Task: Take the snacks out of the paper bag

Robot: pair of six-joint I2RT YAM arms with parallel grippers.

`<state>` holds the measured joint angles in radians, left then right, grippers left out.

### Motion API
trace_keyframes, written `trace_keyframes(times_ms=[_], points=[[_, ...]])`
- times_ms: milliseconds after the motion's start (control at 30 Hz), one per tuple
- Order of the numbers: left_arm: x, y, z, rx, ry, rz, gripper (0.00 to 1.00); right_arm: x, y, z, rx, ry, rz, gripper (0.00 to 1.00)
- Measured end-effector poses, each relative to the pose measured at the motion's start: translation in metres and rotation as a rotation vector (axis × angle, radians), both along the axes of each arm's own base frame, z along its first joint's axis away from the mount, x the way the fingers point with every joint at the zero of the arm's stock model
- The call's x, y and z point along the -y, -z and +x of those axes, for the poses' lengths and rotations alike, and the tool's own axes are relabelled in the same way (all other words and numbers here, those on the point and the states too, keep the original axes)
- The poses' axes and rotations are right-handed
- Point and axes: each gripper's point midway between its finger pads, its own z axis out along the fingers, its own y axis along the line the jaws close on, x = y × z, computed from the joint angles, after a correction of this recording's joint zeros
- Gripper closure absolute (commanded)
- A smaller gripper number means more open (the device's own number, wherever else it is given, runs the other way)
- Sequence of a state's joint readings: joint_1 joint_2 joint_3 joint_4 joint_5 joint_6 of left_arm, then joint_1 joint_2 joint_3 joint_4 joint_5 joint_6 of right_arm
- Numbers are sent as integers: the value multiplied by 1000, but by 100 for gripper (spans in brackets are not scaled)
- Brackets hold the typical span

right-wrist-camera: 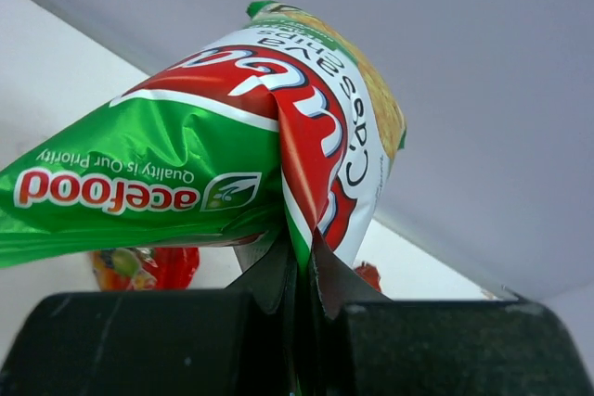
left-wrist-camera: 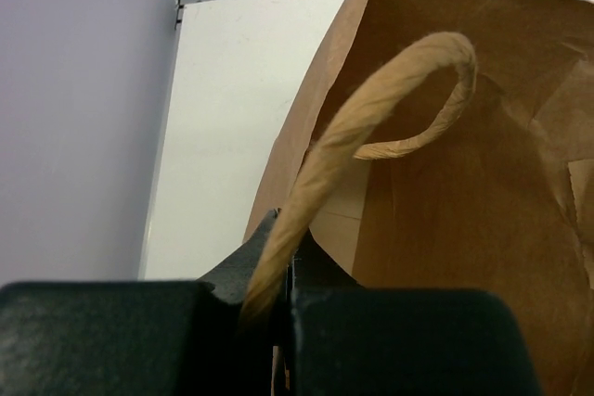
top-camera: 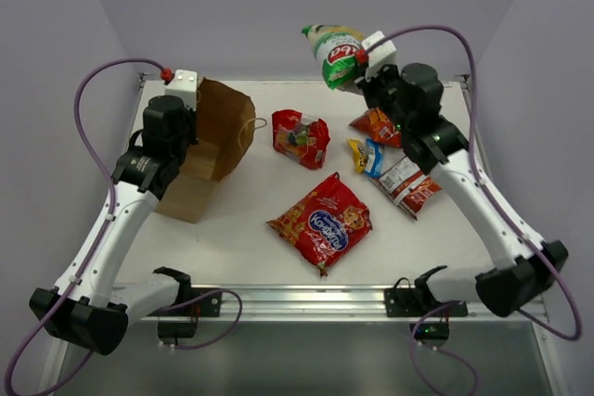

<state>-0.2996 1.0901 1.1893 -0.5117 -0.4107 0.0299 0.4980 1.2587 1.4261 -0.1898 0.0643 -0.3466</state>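
Note:
The brown paper bag [top-camera: 215,132] lies tilted at the table's left, its mouth toward the middle. My left gripper [top-camera: 188,99] is shut on the bag's paper rim; in the left wrist view the twisted handle runs down in front of the closed jaws of the left gripper [left-wrist-camera: 283,261]. High over the back right, my right gripper [top-camera: 362,67] is shut on the green-and-white snack packet [top-camera: 334,51], pinching its folded edge [right-wrist-camera: 302,261]. On the table lie a large red packet with a blue logo [top-camera: 323,222], a red packet [top-camera: 300,136], an orange one [top-camera: 376,124], a small yellow-and-blue one [top-camera: 367,157] and a red-and-white one [top-camera: 409,185].
The white table [top-camera: 241,248] is boxed in by pale walls on the left, back and right. A metal rail [top-camera: 297,299] runs along its near edge between the arm bases. Purple cables loop above both arms. The bag's inside is partly in view.

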Motion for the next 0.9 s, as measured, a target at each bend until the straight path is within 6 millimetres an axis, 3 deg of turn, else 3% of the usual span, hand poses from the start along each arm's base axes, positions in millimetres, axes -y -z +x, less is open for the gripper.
trace_keyframes(times_ms=[200, 367, 467, 500, 533, 633, 700, 733, 800, 900], points=[[6, 4, 0, -14, 14, -72, 100, -2, 107, 97, -159, 123, -80, 100], [9, 7, 3, -28, 17, -124, 100, -4, 204, 147, -282, 191, -151, 100], [10, 10, 6, -36, 19, -153, 100, -6, 249, 152, -375, 205, -170, 76], [11, 11, 7, -39, 21, -161, 100, -6, 260, 150, -408, 208, -168, 51], [12, 11, 7, -42, 24, -167, 100, -7, 266, 147, -429, 211, -158, 40], [14, 7, 12, -39, 31, -192, 100, -8, 259, 138, -451, 213, -121, 17], [17, 4, 14, -37, 37, -205, 100, -5, 241, 128, -457, 221, -89, 8], [19, 2, 16, -36, 44, -211, 100, -3, 229, 121, -460, 227, -75, 3], [22, -1, 20, -35, 53, -227, 100, 2, 201, 109, -462, 235, -49, 1], [26, -7, 28, -30, 57, -245, 100, 10, 135, 87, -410, 245, 47, 1]])
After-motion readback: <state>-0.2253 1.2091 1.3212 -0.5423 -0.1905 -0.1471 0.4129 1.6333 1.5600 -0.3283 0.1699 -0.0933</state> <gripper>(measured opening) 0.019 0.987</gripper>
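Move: The right hand still holds the green cassava chips packet high up. The bare table spot where the packet goes is about 20 cm ahead of this hand, 4 cm left and 38 cm below. Also on the table, the orange chips packet lies 12 cm ahead and 10 cm right, the red candy packet 9 cm ahead and 12 cm left, the yellow candy packet 3 cm ahead and 2 cm right. That spot is roughly 24 cm ahead of the left hand, 35 cm right and 26 cm below. The right fingers let go of the chips packet and spread wide at the bottom of a fast swing some 26 cm down and 15 cm forward, the fingertips tipping down. The hand then draws up and back, clear of the packet. The left keeps its pinch on the paper bag's handle, easing a little forward and right with a slight roll. ##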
